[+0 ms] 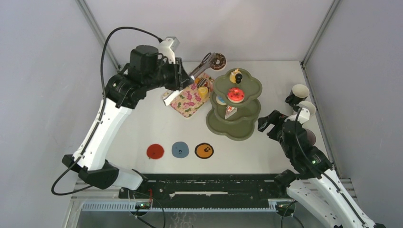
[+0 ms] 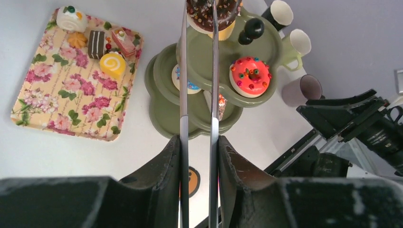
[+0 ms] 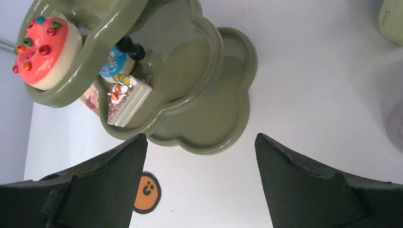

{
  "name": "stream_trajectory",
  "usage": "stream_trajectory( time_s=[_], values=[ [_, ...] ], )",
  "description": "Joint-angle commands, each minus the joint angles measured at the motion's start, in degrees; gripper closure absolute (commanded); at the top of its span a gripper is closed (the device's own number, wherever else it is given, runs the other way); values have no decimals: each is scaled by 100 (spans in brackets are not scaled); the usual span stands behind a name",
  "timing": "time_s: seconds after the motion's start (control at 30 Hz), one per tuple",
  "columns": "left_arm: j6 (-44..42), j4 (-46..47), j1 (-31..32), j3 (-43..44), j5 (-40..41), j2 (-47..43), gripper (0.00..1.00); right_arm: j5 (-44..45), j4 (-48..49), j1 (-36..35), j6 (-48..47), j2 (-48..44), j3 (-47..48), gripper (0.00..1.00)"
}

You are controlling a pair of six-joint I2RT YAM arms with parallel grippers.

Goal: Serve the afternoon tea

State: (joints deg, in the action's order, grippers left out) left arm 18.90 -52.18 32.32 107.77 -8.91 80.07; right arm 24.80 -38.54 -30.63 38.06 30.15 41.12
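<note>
My left gripper [image 2: 198, 140] is shut on a pair of metal tongs [image 2: 184, 95], and the tongs pinch a chocolate sprinkled donut [image 1: 218, 61] in the air behind the olive-green three-tier stand [image 1: 252, 88]. The top tier carries a red donut [image 2: 250, 76] and a yellow cupcake [image 1: 234, 76] beside the black knob [image 2: 252, 29]. A blue donut [image 3: 114, 64] and a cake slice [image 3: 124, 102] lie on the middle tier. My right gripper [image 3: 199, 137] stands open and empty, raised beside the stand. Three mugs [image 2: 297, 45] stand right of the stand.
The pink floral tray [image 2: 71, 90] left of the stand holds several more treats, among them a yellow roll [image 2: 112, 64]. Red [image 1: 155, 151], blue [image 1: 180, 149] and orange [image 1: 204, 150] coasters lie in a row near the front. Enclosure walls close in on both sides.
</note>
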Motion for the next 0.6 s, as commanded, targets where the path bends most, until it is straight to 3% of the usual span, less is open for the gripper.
stream_trajectory(
  time_s=[0.0,0.4,0.57],
  values=[
    [-376,-265,229,350,105,210,96,100,79,-57,105,-97,182,8],
    [-320,-248,394,326,-92,497,94,104,99,-135,118,8,176,8],
    [-307,-353,433,387,-181,654,86,176,-7,-145,175,-32,172,8]
  ],
)
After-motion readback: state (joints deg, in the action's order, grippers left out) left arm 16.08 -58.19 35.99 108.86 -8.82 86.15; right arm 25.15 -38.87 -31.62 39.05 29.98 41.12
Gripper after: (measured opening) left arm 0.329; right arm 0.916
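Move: My left hand holds the tongs with the chocolate donut at their tip. The left lobe of the stand's top tier is about 10 cm ahead, 14 to the right and 16 below this hand. At roughly that height, the pink donut sits 3 cm ahead and 19 right of my hand, the yellow cake 12 ahead and 18 right. From my right hand the lobe is some 19 cm ahead, 17 left and 3 up. I bring the chocolate donut down towards the top tier's left lobe, sinking my left hand about 5 cm and easing it some 2 cm to the right, slowing as I arrive. The wrist tips about 10 degrees, dropping the tongs' tip further, while my fingers keep their hold and the tongs keep the donut pinched. ##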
